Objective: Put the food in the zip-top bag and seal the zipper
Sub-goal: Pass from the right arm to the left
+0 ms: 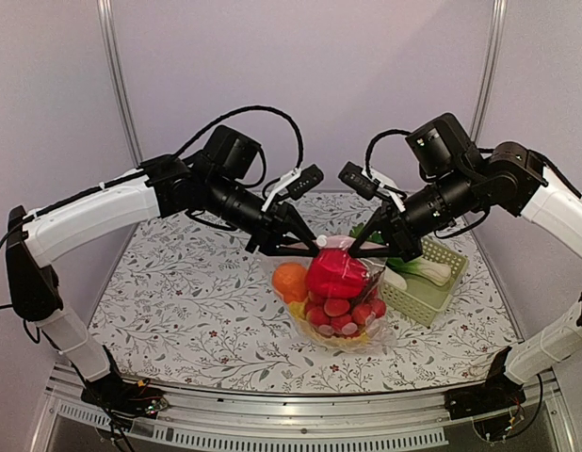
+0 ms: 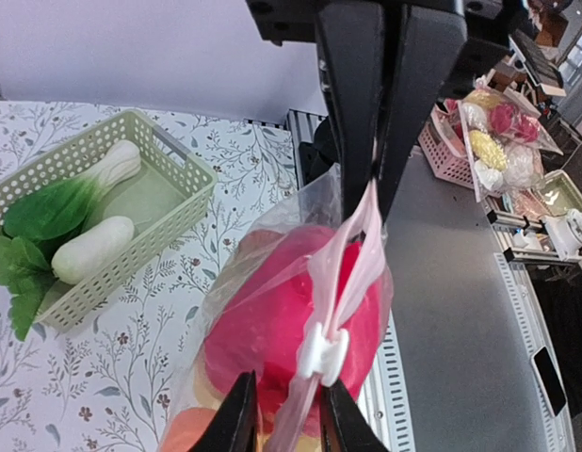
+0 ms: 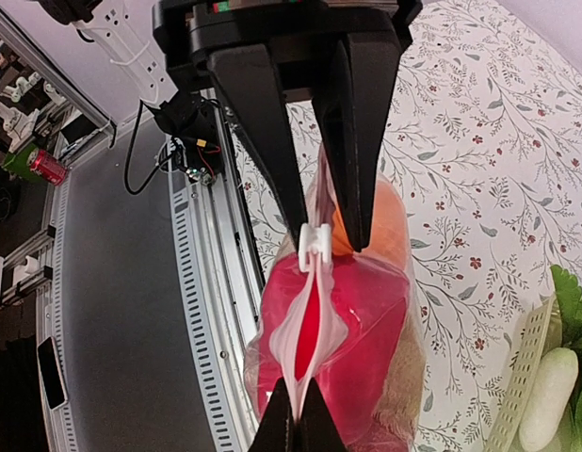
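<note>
The zip-top bag hangs between both grippers above the table. It holds a round red fruit, small red-pink fruits and something yellow at the bottom. An orange sits at its left side; I cannot tell if it is inside. My right gripper is shut on the end of the zipper. My left gripper straddles the strip with a gap, just behind the white slider. Between the slider and my right fingers the zipper gapes, with red showing through.
A pale green slotted basket stands right of the bag with toy leafy vegetables in it. The table's metal front rail runs along the near edge. A floral cloth covers the table.
</note>
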Robot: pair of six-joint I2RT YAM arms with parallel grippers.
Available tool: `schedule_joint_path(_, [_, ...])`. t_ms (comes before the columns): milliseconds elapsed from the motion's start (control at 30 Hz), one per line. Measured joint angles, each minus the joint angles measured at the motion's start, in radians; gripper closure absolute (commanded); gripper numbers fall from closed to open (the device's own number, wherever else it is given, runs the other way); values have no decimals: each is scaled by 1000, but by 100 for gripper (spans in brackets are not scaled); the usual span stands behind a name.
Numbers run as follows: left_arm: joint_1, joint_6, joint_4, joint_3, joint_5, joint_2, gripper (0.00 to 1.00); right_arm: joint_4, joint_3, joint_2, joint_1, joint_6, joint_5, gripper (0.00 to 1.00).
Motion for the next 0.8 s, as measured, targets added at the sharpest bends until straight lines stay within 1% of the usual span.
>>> schedule_joint_path(133, [0,2,0,-2,1,0,100,6,-8,-5,0,3,0,100])
schedule_joint_path(233, [0,2,-2,-4,1,0,100,16,-14,-5,0,5,1,100])
schedule_joint_path(267, [0,0,-2,-4,1,0,100,17,-16,-6,0,6,2,96])
schedule_joint_path(300, [0,0,-2,-4,1,0,100,18,-18,-7,0,8,2,90])
schedule_joint_path(333, [-1,0,-2,-4,1,-1,100,18,-18,-8,0,9,6,82])
schedule_joint_path(367, [-1,0,-2,-4,1,-2,100,20,-18,-9,0,15,9,70])
schedule_joint_path(400, [-1,0,-3,-4,1,-2,100,25,-18,-11,0,13,13,55])
schedule_joint_path(467, [-1,-1,-3,-4,0,-5,100,34,-18,-16,0,26,21,33])
schedule_joint_path(533, [-1,-3,-4,-4,0,-8,100,41,-16,-22,0,36,29,25])
schedule_joint_path(700, [-4,-11,-8,-4,-6,-19,100,52,15,-27,0,57,61,20])
schedule_joint_path(767, [-7,-11,-8,-4,-8,-21,100,69,24,-27,0,65,66,20])
schedule_joint_path(800, [-9,-11,-8,-4,-8,-21,100,79,24,-27,0,69,68,22])
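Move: Just beyond the left fingertips, about 1 cm to that hand's right and level with it, sits the white zipper slider. It lies roughly 5 cm left and 1 cm ahead of the right hand, which still pinches the zipper strip. From the left hand, the red pepper hangs 1 cm back, 3 cm right and 8 cm below; the orange 1 cm back, 6 cm left and 10 cm below; the basket's middle 10 cm ahead, 22 cm right and 25 cm down. Staying almost in place, the left hand shuts its half-closed fingers on the zipper strip beside the slider, pinching it. Only then does the right hand open wide, let go of the strip and rise about 3 cm, easing some 1.5 cm forward and tilting slightly, up and away from the bag. ##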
